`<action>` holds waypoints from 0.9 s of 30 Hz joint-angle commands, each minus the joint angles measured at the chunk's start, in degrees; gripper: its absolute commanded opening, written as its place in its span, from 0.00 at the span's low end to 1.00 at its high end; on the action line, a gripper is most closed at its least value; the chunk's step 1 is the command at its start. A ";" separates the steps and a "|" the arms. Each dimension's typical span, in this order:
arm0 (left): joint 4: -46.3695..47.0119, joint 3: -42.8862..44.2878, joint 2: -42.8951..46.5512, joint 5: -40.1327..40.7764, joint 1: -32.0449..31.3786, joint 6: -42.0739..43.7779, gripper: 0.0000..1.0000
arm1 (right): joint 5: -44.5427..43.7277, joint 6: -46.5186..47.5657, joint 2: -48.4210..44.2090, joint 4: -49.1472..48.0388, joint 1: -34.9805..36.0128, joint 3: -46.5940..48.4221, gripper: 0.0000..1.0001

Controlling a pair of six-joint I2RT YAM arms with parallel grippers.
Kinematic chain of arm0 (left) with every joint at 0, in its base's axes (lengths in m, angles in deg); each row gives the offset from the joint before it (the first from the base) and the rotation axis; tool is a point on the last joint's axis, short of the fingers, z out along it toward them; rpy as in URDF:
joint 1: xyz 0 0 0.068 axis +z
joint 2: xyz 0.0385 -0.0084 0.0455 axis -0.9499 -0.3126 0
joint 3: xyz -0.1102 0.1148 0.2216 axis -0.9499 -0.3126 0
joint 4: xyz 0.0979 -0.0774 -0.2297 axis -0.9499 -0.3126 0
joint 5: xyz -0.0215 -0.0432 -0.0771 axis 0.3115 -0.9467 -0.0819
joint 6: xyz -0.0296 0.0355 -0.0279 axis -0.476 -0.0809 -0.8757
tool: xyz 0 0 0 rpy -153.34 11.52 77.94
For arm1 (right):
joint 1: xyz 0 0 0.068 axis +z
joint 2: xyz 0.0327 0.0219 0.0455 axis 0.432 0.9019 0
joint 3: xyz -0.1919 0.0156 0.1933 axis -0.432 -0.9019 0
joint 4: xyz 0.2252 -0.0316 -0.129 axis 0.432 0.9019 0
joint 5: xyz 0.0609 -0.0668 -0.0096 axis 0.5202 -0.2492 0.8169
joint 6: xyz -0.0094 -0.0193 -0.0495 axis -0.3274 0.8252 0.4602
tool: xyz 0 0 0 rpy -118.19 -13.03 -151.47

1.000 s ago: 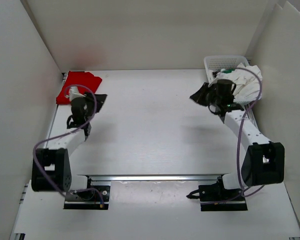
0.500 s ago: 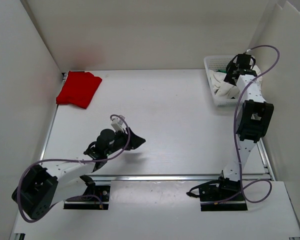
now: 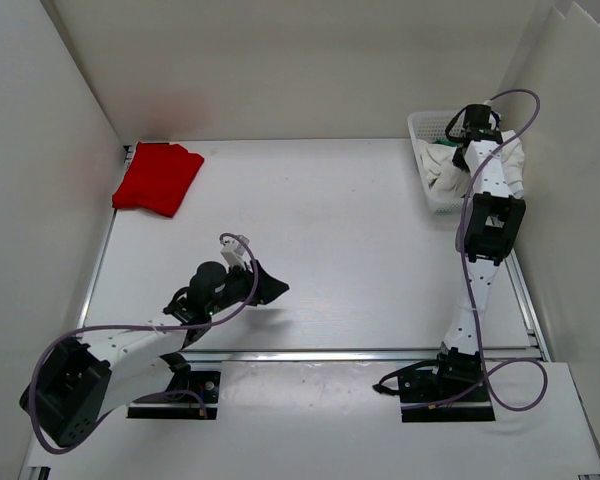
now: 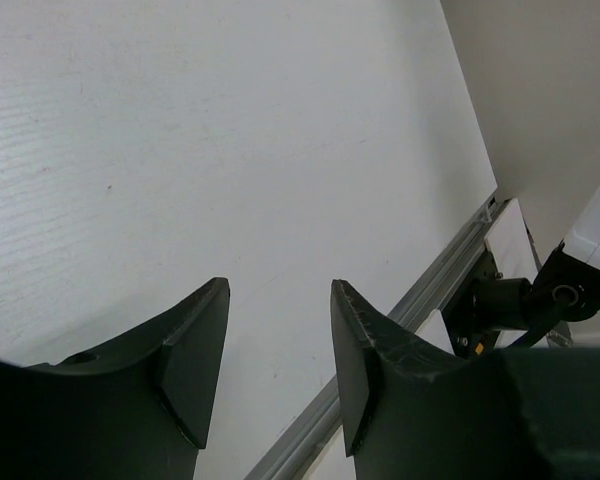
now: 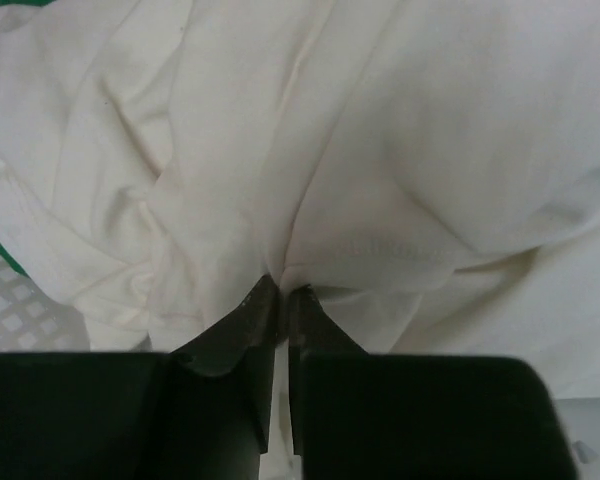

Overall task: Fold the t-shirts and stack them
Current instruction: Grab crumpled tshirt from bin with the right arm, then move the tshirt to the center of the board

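Note:
A folded red t-shirt lies at the back left corner of the table. The white t-shirt is crumpled in the mesh basket at the back right and fills the right wrist view. A sliver of green t-shirt shows beside it. My right gripper reaches down into the basket, and its jaws are shut on a fold of the white t-shirt. My left gripper hovers low over bare table at the front left, open with nothing between its fingers.
White walls close in the table on three sides. An aluminium rail runs along the near edge and shows in the left wrist view, next to the right arm's base. The basket's mesh lies beside the white cloth.
The left arm pulled back from the red t-shirt to the front of the table. The right arm swung down and into the basket, and its jaws closed on the white t-shirt.

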 commanded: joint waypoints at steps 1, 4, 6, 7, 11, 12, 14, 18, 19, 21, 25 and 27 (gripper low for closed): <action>2.44 1.95 -1.76 -2.34 -0.77 0.23 0.55 | -1.33 -1.03 -1.52 2.31 0.68 5.28 0.00; 2.09 3.35 -3.34 -2.26 -1.47 -0.03 0.55 | -1.33 -1.29 -5.64 2.49 1.29 7.30 0.00; 1.74 4.67 -4.57 -2.78 -1.22 -0.03 0.55 | 0.24 -1.73 -9.24 2.58 1.82 8.27 0.00; 1.91 5.64 -5.45 -3.40 -1.13 0.14 0.55 | 1.03 -2.00 -11.79 2.58 1.91 9.15 0.01; 0.42 9.32 -8.71 -5.69 0.37 0.05 0.54 | 4.11 -2.09 -21.20 3.19 3.58 9.77 0.00; 0.25 9.77 -9.41 -6.13 0.72 -0.29 0.54 | 5.07 -1.83 -24.61 2.58 4.54 9.60 0.00; 0.68 9.95 -9.85 -6.83 1.77 -1.26 0.55 | 6.22 -0.77 -30.07 1.70 7.44 8.11 0.00; 0.51 10.21 -8.71 -6.92 4.67 -3.28 0.54 | 10.71 3.10 -49.57 -10.93 19.38 -8.74 0.00; -0.01 9.95 -8.10 -7.01 5.28 -3.81 0.55 | 10.97 4.32 -55.69 -16.26 23.93 -15.21 0.00; -0.72 10.13 -6.61 -6.57 7.57 -4.34 0.55 | 10.71 5.56 -61.72 -21.84 30.45 -20.89 0.00; -2.39 8.98 -2.31 -8.94 15.46 -6.62 0.56 | 15.42 3.99 -65.25 -20.89 39.44 -18.63 0.00; -3.88 8.37 0.86 -10.00 20.91 -7.24 0.56 | 21.32 1.18 -65.69 -21.50 39.97 -19.49 0.00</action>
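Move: The right fingers are already shut on the white t-shirt, whose middle lies just below them, about 2 cm back. The bin is centred right under them, and the green shirt lies some 6 cm below, 3 cm to the left. The open middle of the table, where the shirt is to go, is roughly 28 cm back, 46 cm left and 8 cm lower; from the left hand it is about 10 cm ahead, 7 cm right and 10 cm below. Keep the right fingers' pinch on the white t-shirt and pull it up out of the bin, nearly straight up for the first 20 cm, then sweeping left and back over the table, some 50 cm up in all. Swing the fingers up past level and counter-clockwise as you go. Bring the empty, half-open left gripper slightly right, then about 6 cm forward, rising and veering left. ##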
